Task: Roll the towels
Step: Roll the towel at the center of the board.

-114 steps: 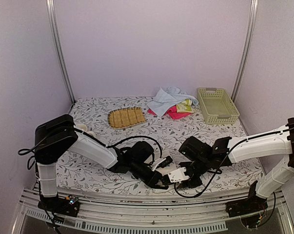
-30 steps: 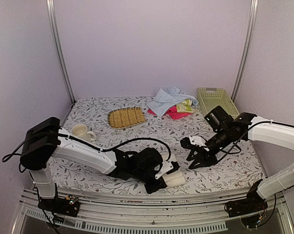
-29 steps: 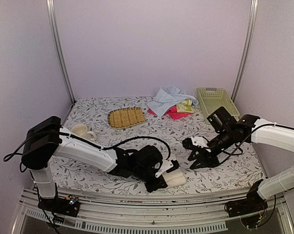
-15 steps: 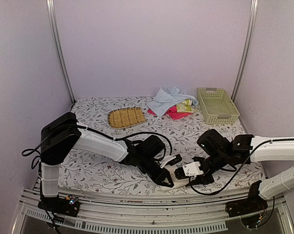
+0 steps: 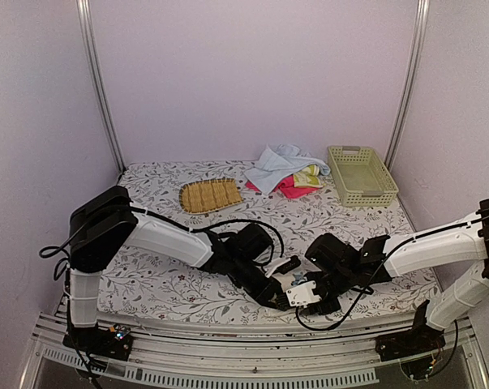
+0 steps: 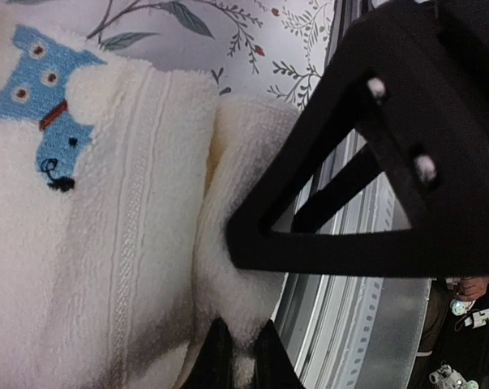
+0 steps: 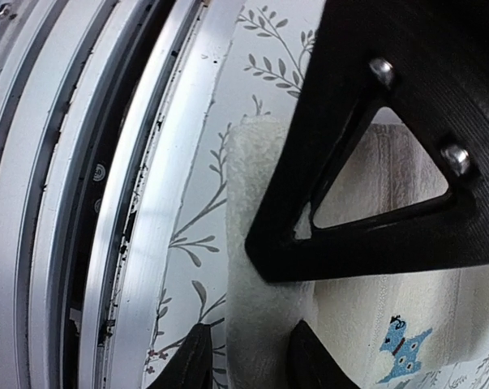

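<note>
A cream-white towel with a small blue dog mark lies partly rolled at the table's front edge. My left gripper is shut, pinching a fold of its rolled end. In the right wrist view the same towel shows. My right gripper straddles its thick end with the jaws open and a thin gap on the outer side. In the top view the left gripper and the right gripper meet over the towel and mostly hide it. A light blue towel, a pink towel and a yellow-green towel lie heaped at the back.
A tan slatted mat lies at the back centre. A pale green lattice basket stands at the back right. The metal rail of the table's front edge runs right beside the cream towel.
My right arm has swung from the middle right of the table down to the cream towel at the front edge. The left gripper has kept its hold and shifted slightly.
</note>
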Tool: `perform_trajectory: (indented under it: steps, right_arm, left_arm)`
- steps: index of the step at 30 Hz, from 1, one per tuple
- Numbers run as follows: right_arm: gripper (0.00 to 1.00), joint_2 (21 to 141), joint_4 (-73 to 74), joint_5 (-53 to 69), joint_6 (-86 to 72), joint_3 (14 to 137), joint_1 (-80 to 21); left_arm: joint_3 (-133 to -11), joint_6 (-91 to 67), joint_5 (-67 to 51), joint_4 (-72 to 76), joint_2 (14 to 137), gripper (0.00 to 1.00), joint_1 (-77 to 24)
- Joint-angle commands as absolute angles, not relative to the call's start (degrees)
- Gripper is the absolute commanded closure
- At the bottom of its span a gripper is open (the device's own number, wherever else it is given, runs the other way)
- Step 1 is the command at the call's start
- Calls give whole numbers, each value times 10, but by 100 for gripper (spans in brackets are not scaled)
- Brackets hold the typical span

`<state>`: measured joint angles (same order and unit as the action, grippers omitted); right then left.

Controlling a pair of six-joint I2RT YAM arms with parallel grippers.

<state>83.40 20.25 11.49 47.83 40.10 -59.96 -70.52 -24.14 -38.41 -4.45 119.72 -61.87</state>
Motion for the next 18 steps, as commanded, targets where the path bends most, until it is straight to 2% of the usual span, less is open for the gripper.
perform_trajectory:
  steps: [1,3,5,11,12,18]
  right_arm:
    - [72,862,187,96,483,396,-606]
    - [79,866,198,107,485,398,-606]
    - [87,871,213,122,486,401,-606]
    - [93,891,282,185,486,427,-603]
    - [93,895,294,198,486,434,-600]
    - [93,962,402,317,495,520,-541]
  left_arm:
    - [-691,-244,-371,-87,1223,100,-613]
    - [-686,-238,-365,-86,1216,97,-613]
    - [-678,-226,-350,-90,1198,88,-613]
    - [-575,-242,-215,-26,1065,53,-617]
    - [-556,-245,-192,-12,1042,50,-622]
    - [-464,-219,18,44,919,48,-701]
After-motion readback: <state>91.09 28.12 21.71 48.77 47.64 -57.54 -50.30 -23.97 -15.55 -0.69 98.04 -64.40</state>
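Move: The towel's rolled near edge is already pinched in the left fingers, its middle about 2 cm to that hand's right. The same roll lies between the right hand's still-open fingers, its middle roughly 2 cm left of and 1 cm below that hand. The blue dog patch on the flat part is some 7 cm straight ahead of the right hand; it is about 7 cm ahead and 4 cm right of the left hand. The towel's rolled edge passes from one grip to the other: the right fingers close and pinch it down by the table, then that hand eases about 1 cm back and 1 cm left, its fingertips swinging some 10 degrees towards the base. The left fingers open wide, let go and draw off about 7 cm left, rising 2 to 3 cm, the hand tilting up and turning counter-clockwise. ##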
